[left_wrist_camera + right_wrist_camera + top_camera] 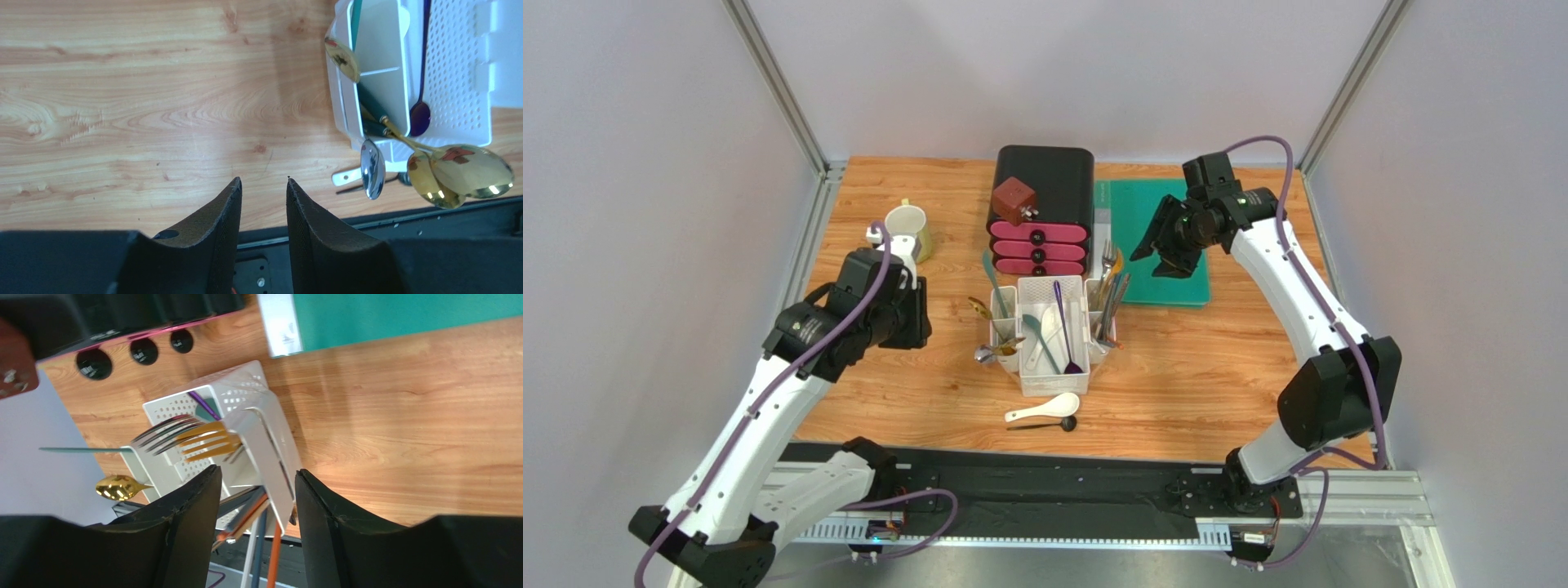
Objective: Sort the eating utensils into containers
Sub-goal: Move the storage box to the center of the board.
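Note:
The white caddy (1053, 385) stands mid-table with a purple spoon (1064, 328) and a white ceramic spoon (1053, 331) in its centre bin. Forks and chopsticks (1112, 300) lean in its right side bin, and gold spoons (995, 349) stick out on the left. Another white ceramic spoon (1044, 410) lies on the wood in front, beside a black utensil (1066, 424). My left gripper (918, 316) (264, 180) hovers left of the caddy (457, 67), open and empty. My right gripper (1151, 251) (258, 471) hangs above the caddy's right side (270, 435), open, holding nothing, over a silver fork (162, 432) and a gold fork (205, 441).
A black-and-pink drawer box (1044, 202) with a brown block (1015, 199) on top stands behind the caddy. A pale yellow mug (907, 227) sits at the back left. A green mat (1167, 239) lies at the back right. Metal frame posts flank the table.

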You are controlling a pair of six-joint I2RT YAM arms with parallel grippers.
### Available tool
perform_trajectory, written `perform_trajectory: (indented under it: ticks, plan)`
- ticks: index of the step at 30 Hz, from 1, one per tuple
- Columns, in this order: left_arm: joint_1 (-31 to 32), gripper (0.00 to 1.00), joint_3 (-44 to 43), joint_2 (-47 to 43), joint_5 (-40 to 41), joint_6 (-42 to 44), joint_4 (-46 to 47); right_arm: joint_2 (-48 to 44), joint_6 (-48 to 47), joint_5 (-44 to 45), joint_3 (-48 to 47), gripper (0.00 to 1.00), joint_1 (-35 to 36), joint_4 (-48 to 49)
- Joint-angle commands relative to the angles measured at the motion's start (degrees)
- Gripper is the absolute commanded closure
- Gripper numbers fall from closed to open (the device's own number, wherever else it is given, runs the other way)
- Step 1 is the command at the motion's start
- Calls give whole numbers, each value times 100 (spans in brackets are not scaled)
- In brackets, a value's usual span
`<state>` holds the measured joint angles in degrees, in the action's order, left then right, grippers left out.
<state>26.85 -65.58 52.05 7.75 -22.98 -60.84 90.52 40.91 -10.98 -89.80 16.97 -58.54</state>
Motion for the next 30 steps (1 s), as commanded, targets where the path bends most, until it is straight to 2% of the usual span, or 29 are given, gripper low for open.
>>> perform_trajectory:
  ticks: [1, 5, 8, 11, 23, 27, 30]
  plan:
    - [-13, 59, -148, 121, -282, 277, -473, -368, 242, -377, 583, 47, -535, 229]
    - [-5, 61, -244, 463, -712, 49, -630, -176, 137, -1053, 1210, 47, -835, 212]
    - [-13, 60, -122, 840, -966, -250, -675, 52, -126, -1807, 1455, 47, -853, 54]
    - [-13, 61, 71, 1244, -1152, -435, -483, 272, -302, -2153, 1684, 48, -766, 1]
    - [-4, 63, 19, 2431, -1847, -796, 547, 502, -391, -2259, 1729, 50, -177, 53]
    - [-4, 63, -95, 2722, -1777, -725, 731, 677, -329, -2233, 1650, 50, -115, 159]
    - [-13, 64, -200, 2854, -1435, -935, 723, 844, -355, -2224, 1475, 51, -98, 133]
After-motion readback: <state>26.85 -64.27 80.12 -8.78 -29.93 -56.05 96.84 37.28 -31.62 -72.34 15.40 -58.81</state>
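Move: Centred some 20 cm to the left hand's right, 4 cm ahead and 18 cm below, the storage box has its near side wall only about 10 cm off. The white spoon lies about 18 cm to that hand's right and 7 cm back. From the right hand, the box's middle is roughly 13 cm left, 8 cm back and 16 cm down; the black drawer cabinet stands 16 cm left and 11 cm ahead, and the green board's middle 8 cm ahead, 2 cm right. Closing in on the box from both sides, the two open grippers sink about 10 cm. The left drops and moves some 7 cm right to the box's left wall, beside the gold spoon, its fingers tipping down about 30 degrees. The right swings outward briefly, then back left, drawing some 8 cm towards the base as its fingers tip steeply down by the right wall. ##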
